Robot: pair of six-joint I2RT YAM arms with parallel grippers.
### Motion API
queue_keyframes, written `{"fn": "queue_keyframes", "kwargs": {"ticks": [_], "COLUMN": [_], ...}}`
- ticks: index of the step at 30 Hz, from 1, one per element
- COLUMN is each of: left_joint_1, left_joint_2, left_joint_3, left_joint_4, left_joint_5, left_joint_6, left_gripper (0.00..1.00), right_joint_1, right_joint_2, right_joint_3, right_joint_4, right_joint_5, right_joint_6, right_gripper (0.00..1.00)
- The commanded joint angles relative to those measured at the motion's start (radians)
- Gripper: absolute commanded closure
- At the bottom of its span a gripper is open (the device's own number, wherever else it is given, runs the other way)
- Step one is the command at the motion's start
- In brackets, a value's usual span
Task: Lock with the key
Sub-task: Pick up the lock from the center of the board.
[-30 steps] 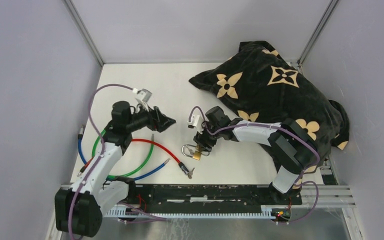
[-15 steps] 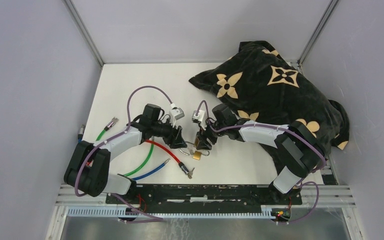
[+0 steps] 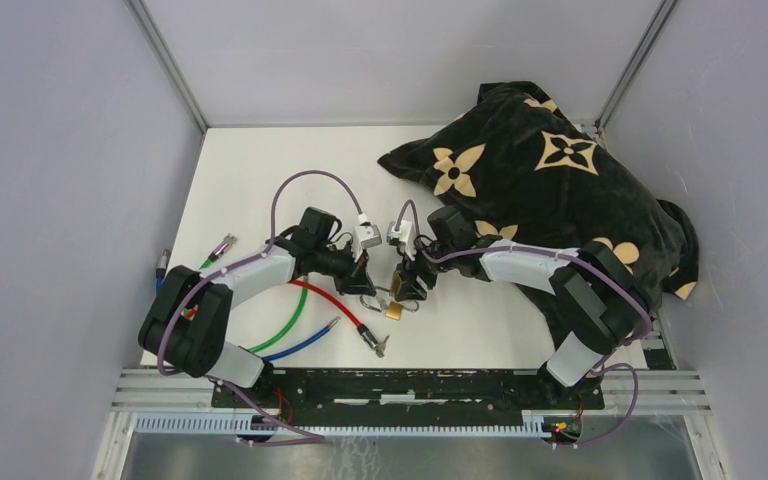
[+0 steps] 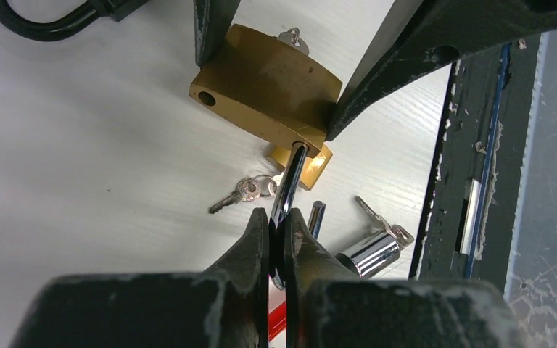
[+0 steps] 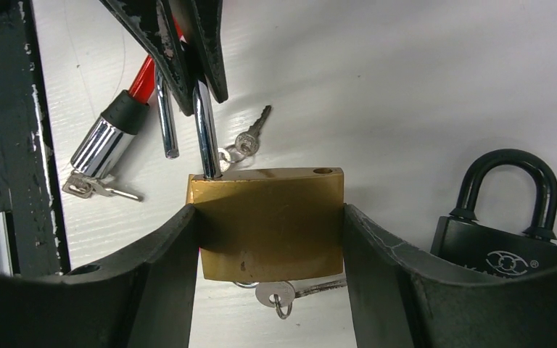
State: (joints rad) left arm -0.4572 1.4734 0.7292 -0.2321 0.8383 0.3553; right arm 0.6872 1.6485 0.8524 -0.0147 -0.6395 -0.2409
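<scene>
A brass padlock (image 5: 268, 225) is held by its two sides in my right gripper (image 5: 268, 210), just above the table. A small silver key (image 5: 275, 293) sticks out of its underside, also seen as the key (image 4: 290, 38) in the left wrist view. The chrome shackle (image 4: 290, 181) has one leg in the padlock body (image 4: 268, 87); the other hole is empty. My left gripper (image 4: 276, 225) is shut on the shackle's curved part. In the top view the left gripper (image 3: 365, 283) and right gripper (image 3: 405, 285) meet tip to tip, hiding most of the lock.
A black padlock (image 5: 504, 239) lies beside the right gripper. A smaller brass lock (image 3: 393, 311), loose keys (image 5: 250, 138) and a chrome cable-lock end (image 5: 105, 145) lie underneath. Red (image 3: 325, 298), green and blue cables lie left. A black patterned cushion (image 3: 560, 190) fills the back right.
My left arm swung right from the cables to the padlock and its jaws shut on the shackle. The right gripper shifted slightly with the padlock held.
</scene>
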Motion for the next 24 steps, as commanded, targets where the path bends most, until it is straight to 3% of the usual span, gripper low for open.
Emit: {"fn": "queue_keyframes", "kwargs": {"ticks": [1, 6, 17, 20, 24], "left_joint_1": [-0.005, -0.006, -0.005, -0.005, -0.005], "left_joint_2": [-0.024, -0.101, -0.302, -0.361, -0.430], "left_joint_3": [0.030, -0.003, -0.085, -0.110, -0.150], "left_joint_4": [-0.047, 0.047, 0.275, 0.383, 0.472], "left_joint_5": [0.051, 0.051, 0.061, 0.037, 0.045], "left_joint_6": [0.102, 0.020, -0.267, -0.347, -0.390], "left_gripper": [0.98, 0.98, 0.98, 0.98, 0.98], "right_joint_1": [0.001, -0.003, -0.018, -0.038, -0.060], "right_joint_2": [-0.032, -0.039, -0.139, -0.156, -0.119], "right_joint_3": [0.051, 0.048, -0.107, -0.194, -0.273], "right_joint_4": [0.076, 0.045, 0.294, 0.485, 0.784], "right_joint_5": [-0.131, -0.213, -0.312, -0.329, -0.345], "right_joint_6": [-0.017, -0.076, -0.034, 0.031, 0.233], "right_gripper": [0.76, 0.03, 0.02, 0.02, 0.02]}}
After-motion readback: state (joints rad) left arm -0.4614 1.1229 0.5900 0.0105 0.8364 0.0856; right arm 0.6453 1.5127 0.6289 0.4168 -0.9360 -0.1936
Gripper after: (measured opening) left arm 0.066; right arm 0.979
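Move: The large brass lock is already held by both hands: its shackle in the left fingers, its body roughly 6 cm right and 2 cm ahead of them, between the right hand's pads. From the left hand, the small brass lock lies on the table about 5 cm right, 4 cm back; the black lock about 9 cm ahead, 9 cm right; the red cable's lock about 11 cm back, 1 cm right; all roughly 5 cm below. Right opens off the lock's body, rising and backing, while left, still pinching the shackle, lifts about 8 cm. ##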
